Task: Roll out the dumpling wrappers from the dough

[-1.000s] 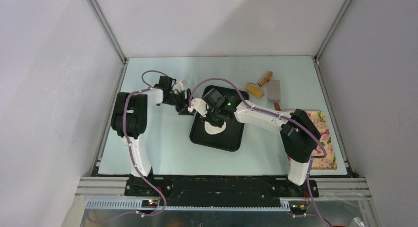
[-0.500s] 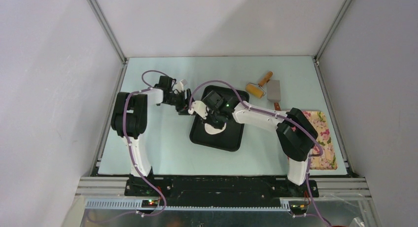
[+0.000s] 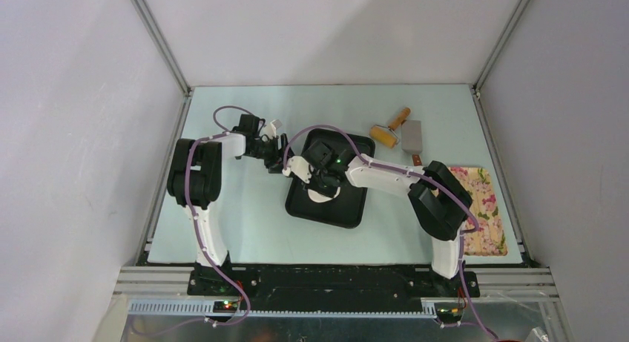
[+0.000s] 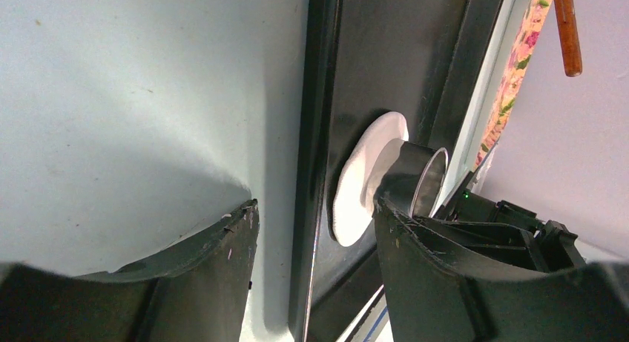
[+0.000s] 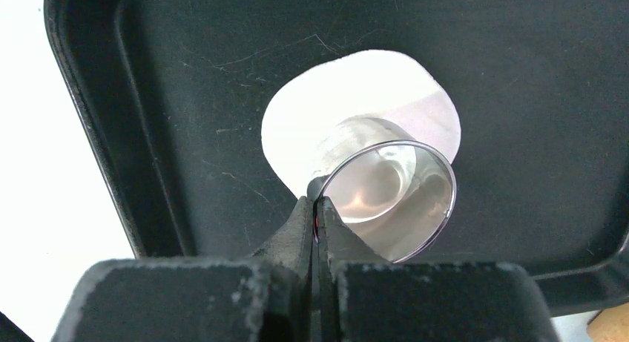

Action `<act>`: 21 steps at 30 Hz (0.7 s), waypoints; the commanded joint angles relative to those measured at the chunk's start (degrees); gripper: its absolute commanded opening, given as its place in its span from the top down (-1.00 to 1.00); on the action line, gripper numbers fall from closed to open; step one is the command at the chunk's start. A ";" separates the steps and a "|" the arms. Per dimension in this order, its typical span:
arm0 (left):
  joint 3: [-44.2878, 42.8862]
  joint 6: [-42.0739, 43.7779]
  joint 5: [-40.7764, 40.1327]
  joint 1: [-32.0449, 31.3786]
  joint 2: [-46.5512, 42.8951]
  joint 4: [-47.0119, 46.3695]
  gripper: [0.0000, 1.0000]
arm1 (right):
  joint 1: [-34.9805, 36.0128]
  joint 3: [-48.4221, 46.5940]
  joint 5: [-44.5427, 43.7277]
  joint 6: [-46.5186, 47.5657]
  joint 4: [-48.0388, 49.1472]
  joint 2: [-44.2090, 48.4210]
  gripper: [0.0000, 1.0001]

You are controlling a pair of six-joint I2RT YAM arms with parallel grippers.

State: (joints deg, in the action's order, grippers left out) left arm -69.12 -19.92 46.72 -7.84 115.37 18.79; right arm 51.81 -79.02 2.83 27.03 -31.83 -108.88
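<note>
The dough (image 5: pixel 297 112) lies pressed into a flat white disc on the black tray (image 5: pixel 185 60). A round steel cup (image 5: pixel 386 201) stands on the disc, open side up. My right gripper (image 5: pixel 317 205) is shut on the cup's near rim. From above, the right gripper (image 3: pixel 324 180) covers most of the dough (image 3: pixel 320 196) in the tray (image 3: pixel 334 212). My left gripper (image 4: pixel 315 212) is open and straddles the tray's left rim (image 4: pixel 315 134), with the dough (image 4: pixel 360 179) and cup (image 4: pixel 419 182) just beyond its fingers.
A yellow roller with a wooden handle (image 3: pixel 389 130) and a grey scraper (image 3: pixel 413 138) lie behind the tray on the right. A floral cloth (image 3: pixel 489 208) lies at the table's right edge. Walls close in the table on three sides.
My right gripper has lowered the cup a little over the dough, hiding more of it from above. The left arm has not moved.
</note>
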 commanded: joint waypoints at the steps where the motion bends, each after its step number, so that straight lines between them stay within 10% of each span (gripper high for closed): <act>1: -0.09 2.74 -3.93 0.60 0.86 0.71 -0.30 | 0.37 -0.02 -0.11 0.32 0.74 -0.32 1.00; 16: -0.21 2.70 -4.09 0.59 0.91 0.70 -0.30 | 0.69 -0.72 2.34 0.17 -0.27 6.35 0.03; 21: -0.16 2.70 -4.06 0.61 0.91 0.67 -0.30 | -2.14 -1.50 6.80 -2.73 0.01 8.75 -0.60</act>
State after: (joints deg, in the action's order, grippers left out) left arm -69.12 -19.90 46.72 -7.84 115.37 18.81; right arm 51.81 -78.98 5.63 26.57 -32.51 -104.16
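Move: The steel cup stands on the wrapper, its near rim still pinched in the right hand's shut fingers; its middle lies about 3 cm ahead of that hand and 3 cm below. The white wrapper's centre is some 3 cm ahead, 2 cm left and 5 cm below, and the black tray's centre about 5 cm straight ahead at wrapper level. From the left hand the cup is roughly 5 cm back and 10 cm right, about level. The right hand lets go of the cup's near rim, its fingers spreading from shut to about two-thirds open while it stays low at first, easing only about half a centimetre back. Still opening, it then rises straight up about 3 cm, getting faster, and draws off above the cup with hardly any tilt of the wrist. ##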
